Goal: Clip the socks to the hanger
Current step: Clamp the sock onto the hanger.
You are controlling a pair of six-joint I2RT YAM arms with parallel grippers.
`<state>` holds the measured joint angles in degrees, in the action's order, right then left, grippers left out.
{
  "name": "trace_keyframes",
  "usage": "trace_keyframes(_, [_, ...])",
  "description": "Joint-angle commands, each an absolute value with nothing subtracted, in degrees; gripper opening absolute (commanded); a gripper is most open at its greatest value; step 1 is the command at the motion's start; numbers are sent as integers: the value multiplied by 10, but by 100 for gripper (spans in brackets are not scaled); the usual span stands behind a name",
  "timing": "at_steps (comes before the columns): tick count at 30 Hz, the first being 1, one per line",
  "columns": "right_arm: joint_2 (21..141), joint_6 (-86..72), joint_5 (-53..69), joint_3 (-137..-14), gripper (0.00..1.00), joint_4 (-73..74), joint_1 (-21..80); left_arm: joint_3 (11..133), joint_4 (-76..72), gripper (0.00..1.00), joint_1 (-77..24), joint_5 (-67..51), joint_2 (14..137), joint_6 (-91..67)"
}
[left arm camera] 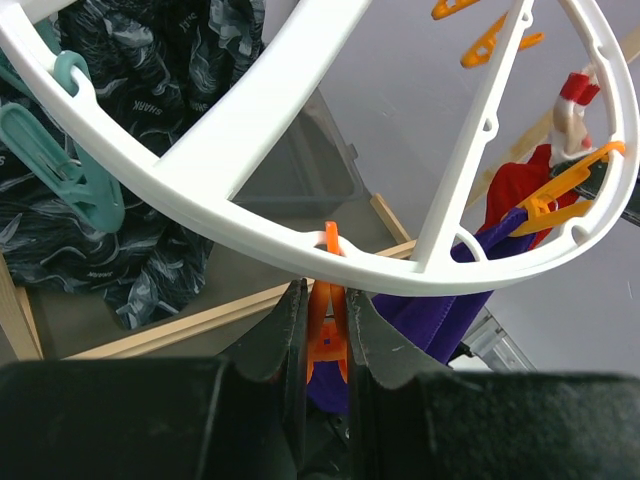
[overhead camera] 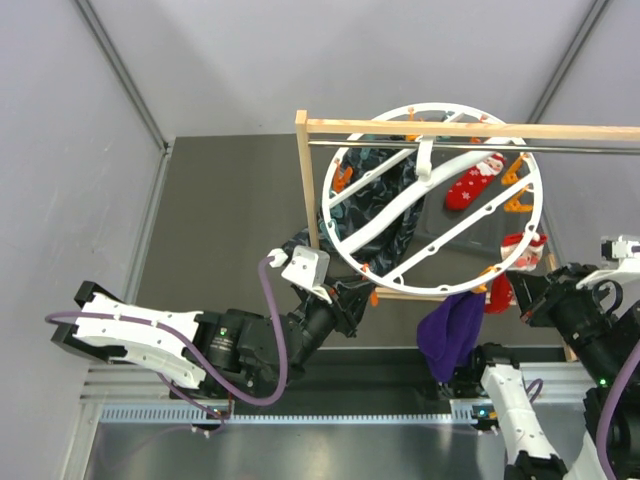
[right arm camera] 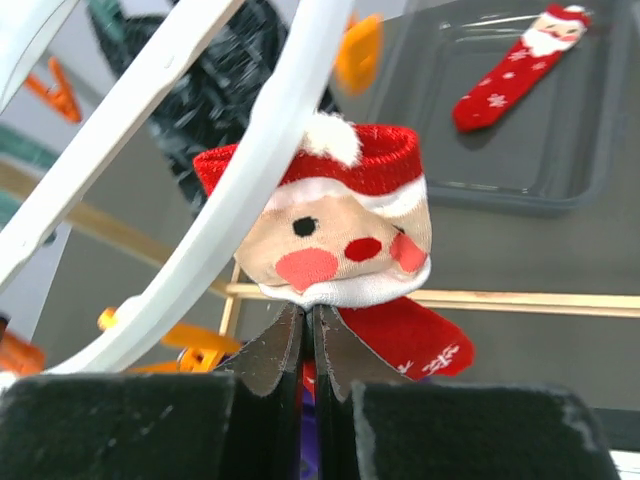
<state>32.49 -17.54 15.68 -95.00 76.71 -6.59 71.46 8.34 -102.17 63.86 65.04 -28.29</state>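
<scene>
The white ring hanger (overhead camera: 432,195) hangs from the wooden rack's rod. My left gripper (left arm camera: 325,315) is shut on an orange clip (left arm camera: 327,335) at the ring's lower rim (left arm camera: 300,255). My right gripper (right arm camera: 311,325) is shut on a red Santa sock (right arm camera: 340,235), held up beside the ring's right rim (overhead camera: 525,255). A purple sock (overhead camera: 452,332) hangs from the bottom rim. A large dark patterned cloth hangs on the left of the ring, and another Santa sock (overhead camera: 475,182) lies below it.
The wooden-framed rack (overhead camera: 301,180) with its metal rod (overhead camera: 560,148) stands across the table. A grey tray (right arm camera: 520,110) holds the loose Santa sock (right arm camera: 515,65). Teal clips (left arm camera: 60,150) and more orange clips (overhead camera: 518,185) hang on the ring.
</scene>
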Motion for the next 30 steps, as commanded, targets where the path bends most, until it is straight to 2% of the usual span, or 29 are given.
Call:
trace_keyframes(1, [302,-156,196,-967,0,825,-42,730,123,0,-1021,636,649,-302])
trace_keyframes(5, [280,-179,59,-948,0,846,-14,737,120,0,-1021,634,647,-309])
trace_keyframes(7, [264,-216,-58,-916,0,846,-4,737,113,0,-1021,632,645,-307])
trace_keyframes(9, [256,-269,-144,-905,0,845,48,738,109,0,-1021,634,643,-305])
trace_keyframes(12, [223,-310,-186,-925,0,806,97,739,107,0,-1021,642,645,-301])
trace_keyframes(14, [209,-300,-172,-952,0,772,120,742,105,0,-1021,642,647,-296])
trace_keyframes(17, [211,-247,-64,-980,0,723,128,745,101,0,-1020,636,653,-290])
trace_keyframes(20, [239,-209,203,-985,0,700,120,747,91,0,-1020,621,660,-289])
trace_keyframes(23, [263,-164,341,-1010,0,721,81,748,88,0,-1020,614,671,-289])
trace_keyframes(30, [201,-218,493,-924,0,650,117,782,116,0,-1010,606,701,-304])
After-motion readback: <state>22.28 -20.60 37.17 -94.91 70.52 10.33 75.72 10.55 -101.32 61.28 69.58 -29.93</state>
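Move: The orange clip pinched in the left gripper on the hanger's near rim lies about 21 cm left of the right hand and 2 cm back, near its height. The clip holding the purple sock sits some 5 cm left and 1 cm back; the purple sock hangs about 9 cm left, 4 cm back and 8 cm down. From the left hand, the red sock in the right gripper is about 21 cm right and 2 cm ahead. Keep the right gripper shut on the red sock's cuff and draw it back about 11 cm in all, first swinging nearly 6 cm right, then sweeping some 12 cm left and rising past the purple sock towards the left-held clip. Turn it roughly 50 degrees counter-clockwise on that sweep, fingertips tilting up. Late on, ease the left gripper a couple of centimetres right, still pinching its clip. ##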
